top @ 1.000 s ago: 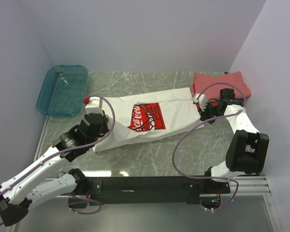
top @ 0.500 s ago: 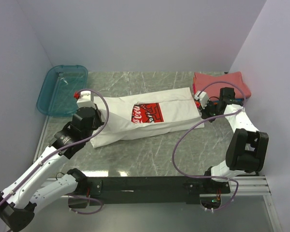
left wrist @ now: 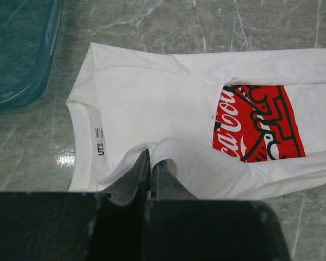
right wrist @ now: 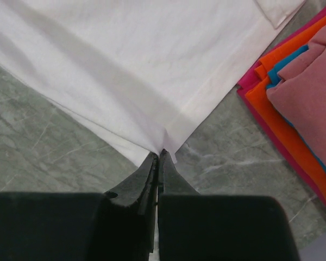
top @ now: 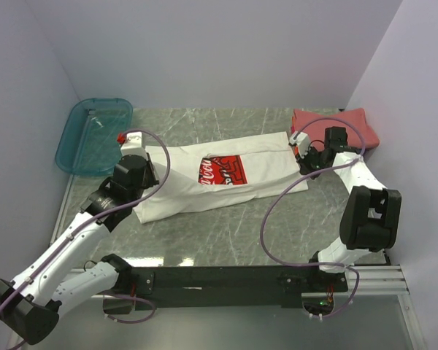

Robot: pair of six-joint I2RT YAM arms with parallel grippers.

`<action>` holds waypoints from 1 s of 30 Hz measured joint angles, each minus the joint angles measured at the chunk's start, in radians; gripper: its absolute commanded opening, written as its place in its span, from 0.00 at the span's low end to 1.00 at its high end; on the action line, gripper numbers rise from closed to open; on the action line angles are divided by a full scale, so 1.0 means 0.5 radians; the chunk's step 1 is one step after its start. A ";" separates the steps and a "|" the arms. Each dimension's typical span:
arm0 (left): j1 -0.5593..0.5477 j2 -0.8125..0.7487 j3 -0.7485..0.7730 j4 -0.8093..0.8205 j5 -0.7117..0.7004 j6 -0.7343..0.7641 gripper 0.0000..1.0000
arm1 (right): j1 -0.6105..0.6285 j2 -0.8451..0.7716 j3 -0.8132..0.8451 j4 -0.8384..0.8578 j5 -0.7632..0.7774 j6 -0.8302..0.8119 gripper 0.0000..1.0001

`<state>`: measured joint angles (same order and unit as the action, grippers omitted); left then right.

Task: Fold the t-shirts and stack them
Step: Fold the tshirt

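Note:
The white t-shirt [top: 226, 179] with the red Coca-Cola print [top: 223, 172] lies lengthwise across the table, its collar [left wrist: 84, 128] to the left. My left gripper [top: 142, 179] is shut on a raised fold of its near edge [left wrist: 168, 149] beside the collar. My right gripper [top: 301, 157] is shut on the hem corner [right wrist: 168, 142] at the shirt's right end. Just right of that corner sits a stack of folded t-shirts [top: 337, 125]: coral on top [right wrist: 309, 81], blue [right wrist: 285, 62] and orange [right wrist: 277, 114] below.
A teal plastic bin [top: 93, 136] stands at the back left, close to the shirt's collar end [left wrist: 16, 49]. White walls close in the table at the back and both sides. Purple cables loop over both arms.
Both grippers have moved towards the back, still holding the white shirt's near edge. The left one went further, up and left, and the shirt now lies as a narrower band.

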<state>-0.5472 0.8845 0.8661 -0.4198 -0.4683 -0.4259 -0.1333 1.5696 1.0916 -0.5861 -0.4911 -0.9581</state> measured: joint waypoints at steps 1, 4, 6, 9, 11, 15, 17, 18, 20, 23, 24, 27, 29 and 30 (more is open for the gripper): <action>0.009 0.016 0.000 0.008 0.005 0.008 0.00 | 0.005 0.014 0.011 0.008 0.010 0.015 0.00; 0.034 0.058 0.000 0.042 0.024 0.034 0.00 | 0.010 0.068 0.036 0.037 0.040 0.060 0.00; 0.056 0.095 0.000 0.072 0.052 0.044 0.00 | 0.011 0.114 0.050 0.056 0.068 0.092 0.00; 0.087 0.167 0.008 0.114 0.079 0.059 0.00 | 0.019 0.157 0.058 0.068 0.096 0.130 0.00; 0.106 0.208 0.017 0.136 0.098 0.077 0.00 | 0.024 0.179 0.063 0.082 0.117 0.156 0.00; 0.150 0.264 0.029 0.169 0.132 0.098 0.00 | 0.048 0.224 0.081 0.123 0.155 0.207 0.00; 0.176 0.289 0.042 0.186 0.156 0.104 0.00 | 0.064 0.249 0.092 0.141 0.171 0.227 0.00; 0.185 0.301 0.046 0.197 0.160 0.108 0.00 | 0.071 0.263 0.099 0.147 0.179 0.238 0.00; 0.200 0.325 0.058 0.215 0.178 0.122 0.00 | 0.080 0.281 0.106 0.168 0.199 0.263 0.00; 0.219 0.372 0.078 0.244 0.211 0.137 0.00 | 0.092 0.292 0.108 0.195 0.220 0.288 0.00; 0.224 0.389 0.084 0.252 0.216 0.140 0.01 | 0.092 0.300 0.110 0.205 0.224 0.300 0.00; 0.236 0.443 0.108 0.264 0.232 0.147 0.00 | 0.105 0.330 0.110 0.237 0.244 0.320 0.01; 0.245 0.472 0.113 0.275 0.243 0.148 0.00 | 0.108 0.349 0.110 0.253 0.262 0.334 0.02; 0.248 0.480 0.114 0.278 0.247 0.149 0.00 | 0.109 0.356 0.110 0.258 0.267 0.341 0.03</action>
<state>-0.4232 1.1244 0.9230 -0.2806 -0.3447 -0.3515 -0.0788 1.7473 1.1465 -0.4572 -0.3576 -0.7876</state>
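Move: Both my hands already pinch the shirt's raised near side. From my left hand, the shirt's far edge by the collar is about 20 cm ahead, 5 cm left and 22 below; the red print is 11 cm ahead and 22 right, the empty basket 22 ahead and 26 left. From my right hand, the hem's far corner is about 16 cm ahead, 3 left and 8 below; the folded stack sits 13 ahead and 14 right, the print 3 ahead and 28 left. Keeping my grip on the shirt at both ends, I carry the flap forward over the lower layer towards its far edge, sinking as I go. My left hand advances about 5 cm and comes down a couple at the collar end; my right sinks about 4 cm while advancing some 3 at the hem end, turning slightly clockwise. ##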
